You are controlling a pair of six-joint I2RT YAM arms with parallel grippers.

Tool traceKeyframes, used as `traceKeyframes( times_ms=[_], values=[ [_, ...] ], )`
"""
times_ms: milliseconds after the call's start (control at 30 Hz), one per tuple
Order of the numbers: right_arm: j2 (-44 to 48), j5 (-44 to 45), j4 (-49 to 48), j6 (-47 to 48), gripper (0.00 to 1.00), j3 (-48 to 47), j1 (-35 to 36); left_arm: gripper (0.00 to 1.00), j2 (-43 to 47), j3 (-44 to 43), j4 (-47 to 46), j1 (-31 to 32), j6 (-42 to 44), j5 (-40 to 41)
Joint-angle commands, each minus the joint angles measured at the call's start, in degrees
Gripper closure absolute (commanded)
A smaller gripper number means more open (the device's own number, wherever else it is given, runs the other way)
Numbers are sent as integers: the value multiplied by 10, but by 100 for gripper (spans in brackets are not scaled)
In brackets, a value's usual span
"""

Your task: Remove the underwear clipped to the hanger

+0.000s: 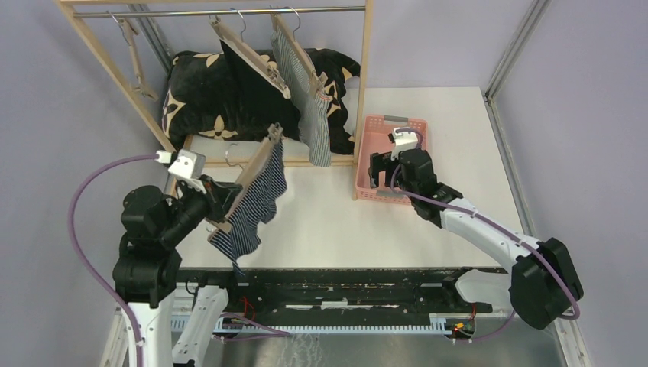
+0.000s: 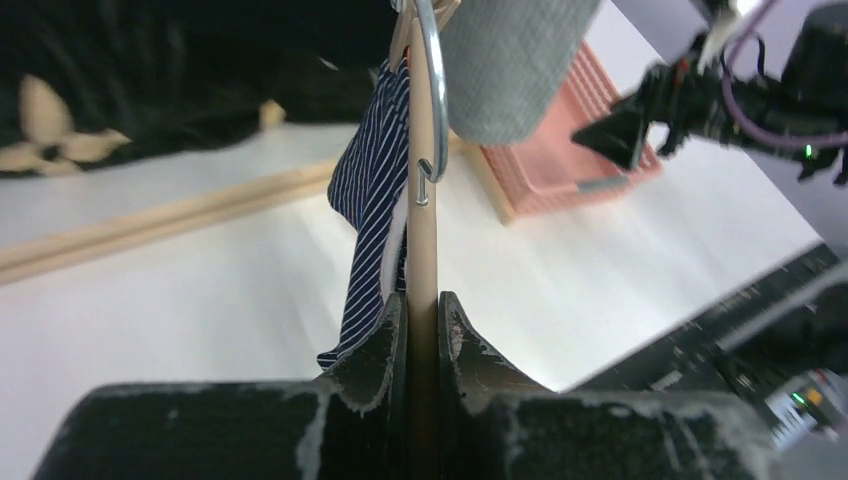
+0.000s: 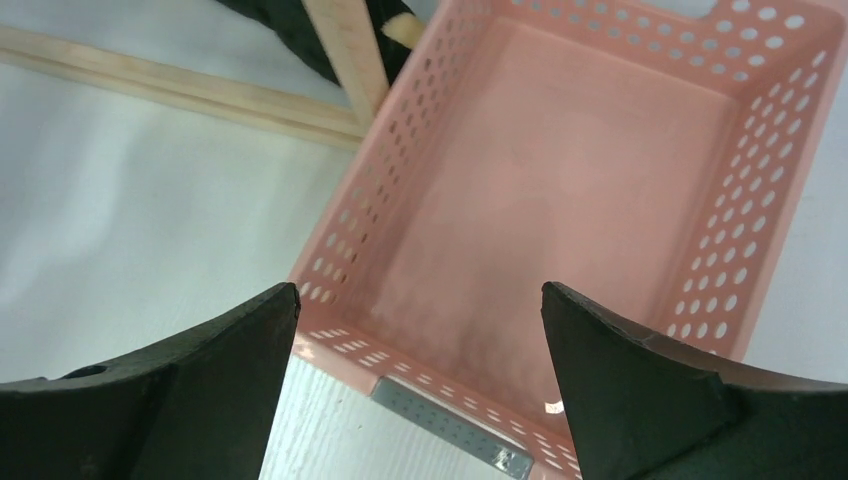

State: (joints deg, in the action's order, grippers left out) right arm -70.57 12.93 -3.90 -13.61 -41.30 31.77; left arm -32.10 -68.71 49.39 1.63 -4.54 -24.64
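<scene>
My left gripper (image 1: 227,200) (image 2: 423,308) is shut on the wooden bar of a hanger (image 1: 256,172) (image 2: 423,240), held off the rail and tilted over the table. Navy underwear with thin pale stripes (image 1: 256,205) (image 2: 368,190) hangs clipped to that hanger. On the rail, plain black underwear (image 1: 243,76) and grey-white pinstriped underwear (image 1: 312,103) (image 2: 510,70) hang from two more hangers. My right gripper (image 1: 380,170) (image 3: 420,300) stands open above the near end of the pink basket (image 1: 367,145) (image 3: 350,230), with nothing between its fingers.
A wooden rack (image 1: 365,76) with a metal rail (image 1: 191,12) stands at the back, and a bare hanger (image 1: 134,57) hangs at its left. A black cushion with cream flowers (image 1: 195,92) lies behind it. The pink basket holds nothing. The rack's base bar (image 3: 180,85) lies left of it.
</scene>
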Motion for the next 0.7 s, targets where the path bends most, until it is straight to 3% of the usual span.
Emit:
traceKeyframes(
  times_ms=[0,233,400,667],
  values=[
    [63,-91,44,18,0,-58,2,97,23,50,-50,0,-33,-150],
    [160,-247,86,38,0,-112,2,97,30,90,-123,-1,-34,-276],
    [177,-393,85,53,0,-147,2,97,21,138,-229,0,-45,-375],
    [150,-590,84,85,0,-205,1,97,-19,154,-285,0,-36,-418]
  ],
)
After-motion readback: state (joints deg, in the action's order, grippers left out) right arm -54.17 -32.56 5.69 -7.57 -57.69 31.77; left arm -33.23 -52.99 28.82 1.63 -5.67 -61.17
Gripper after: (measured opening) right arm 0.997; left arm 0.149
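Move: My left hand still grips the hanger. Its far clip is about 14 cm ahead and 9 cm right of that hand, nearly level; the navy striped underwear hangs below, middle some 5 cm ahead, 4 cm right, 10 cm down. From my empty right hand that clip is roughly 26 cm left, 6 cm back and 17 cm up; the basket's middle is about 9 cm ahead, 4 cm right and 11 cm below. I bring both hands together: my right hand, fingers wide open, climbs some 20 cm off the basket while drawing back and left, swinging about 45 degrees counter-clockwise to face the hanger's far clip. Keeping its pinch, my left hand carries the hanger about 8 cm right, slightly down and back, and turns it some 35 degrees clockwise to present that end. ##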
